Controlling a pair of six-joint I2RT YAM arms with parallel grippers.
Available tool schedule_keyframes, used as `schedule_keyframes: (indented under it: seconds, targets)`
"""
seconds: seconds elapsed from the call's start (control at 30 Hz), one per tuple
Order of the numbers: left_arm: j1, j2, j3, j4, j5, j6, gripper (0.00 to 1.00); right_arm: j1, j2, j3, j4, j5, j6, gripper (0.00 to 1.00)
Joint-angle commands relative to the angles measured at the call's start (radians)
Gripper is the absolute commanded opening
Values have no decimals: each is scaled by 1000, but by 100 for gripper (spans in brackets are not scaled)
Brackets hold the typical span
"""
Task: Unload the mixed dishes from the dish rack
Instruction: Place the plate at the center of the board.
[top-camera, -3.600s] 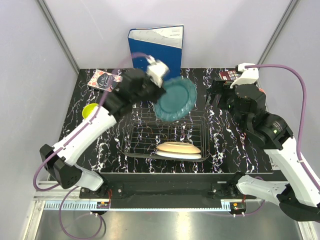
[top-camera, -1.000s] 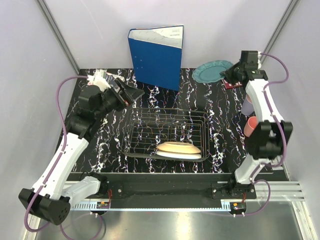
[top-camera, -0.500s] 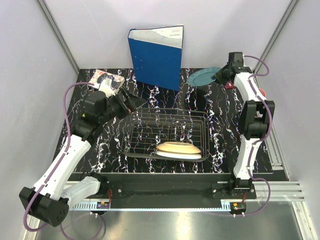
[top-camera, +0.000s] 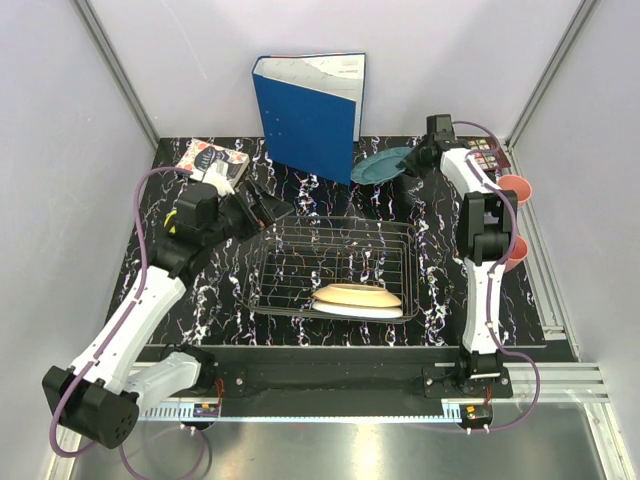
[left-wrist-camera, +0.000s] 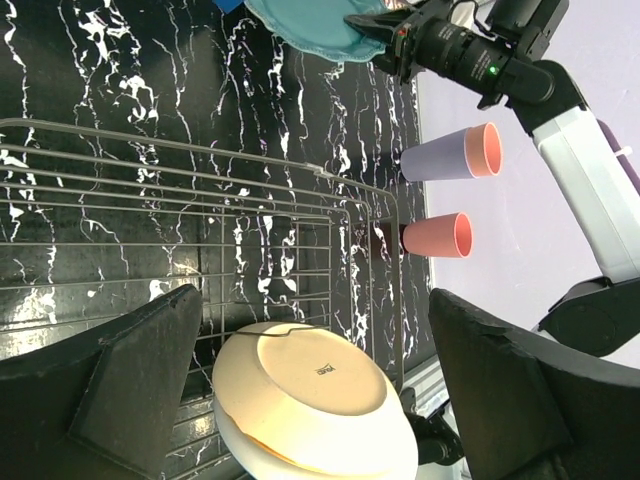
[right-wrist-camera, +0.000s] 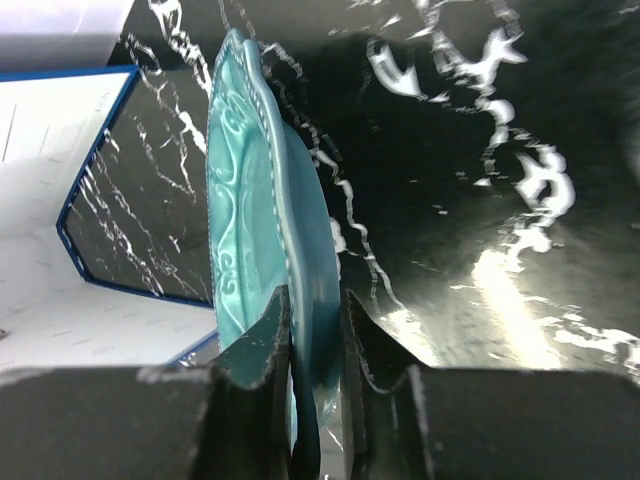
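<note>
The dish rack (top-camera: 300, 262) sits mid-table and also shows in the left wrist view (left-wrist-camera: 250, 200). A cream plate (top-camera: 356, 294) lies upside down on a white plate (top-camera: 372, 312) in its near right corner; both show in the left wrist view, cream (left-wrist-camera: 310, 385) over white (left-wrist-camera: 395, 462). My left gripper (top-camera: 270, 210) is open and empty over the rack's far left corner, jaws wide (left-wrist-camera: 315, 300). My right gripper (top-camera: 414, 160) is shut on the rim of the teal plate (top-camera: 378, 166), held on edge above the table (right-wrist-camera: 255, 190).
A blue binder (top-camera: 310, 105) stands at the back, close to the teal plate. Small books lie at back left (top-camera: 210, 157) and back right (top-camera: 483, 150). A lavender cup (left-wrist-camera: 448, 156) and a pink cup (left-wrist-camera: 437, 234) lie at the right edge. A yellow-green bowl (top-camera: 171, 226) peeks out behind the left arm.
My right gripper has carried the teal plate leftward from the back right corner toward the binder. My left gripper has edged closer to the rack.
</note>
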Motion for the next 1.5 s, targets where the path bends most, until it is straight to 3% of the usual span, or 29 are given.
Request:
schedule_keyframes:
  seconds: [0.0,0.4,0.43,0.5,0.53,0.9,1.17,1.47]
  targets:
    - [-5,-11,-21,29,-23,15,99,9,26,117,23,-52,26,0]
    - [-5,42,-32,27,12,4,99,-23,40,83,-80,-32,41,0]
    - [-5,45,-30,26,14,4,99,-28,37,71,-82,-33,43,4]
    - [-5,53,-27,26,20,1,99,-32,30,65,-86,-40,44,24]
    - [-5,59,-26,26,23,3,99,-32,26,57,-89,-38,44,28]
    - [-5,111,2,27,63,-5,99,-35,-10,17,-109,-43,46,45]
    - [-5,121,-4,29,72,-8,99,-34,-41,14,-163,-7,46,64]
    - [-5,151,14,24,86,-4,99,-28,-122,22,-232,48,30,71]
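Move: My right hand holds the teal plate by its right rim, its bare landing spot about 7 cm left, 3 back and 6 below. The blue folder stands some 28 cm left and 6 ahead of that hand. The dish rack's middle lies about 32 cm back and 21 left, and the red-topped cup stack about 29 cm right and 7 back. From my left hand the landing spot is roughly 29 cm ahead, 25 right and 22 below. I nudge the plate barely a centimetre forward and left with my right hand, then open my fingers wide to let its rim go, drawing back about 5 cm towards the rack side while sinking about 4 and tipping the fingertips down; at the very end I start to rise. My open, empty left hand sinks about 6 cm above the rack's left part, tipping down some 10 degrees. ##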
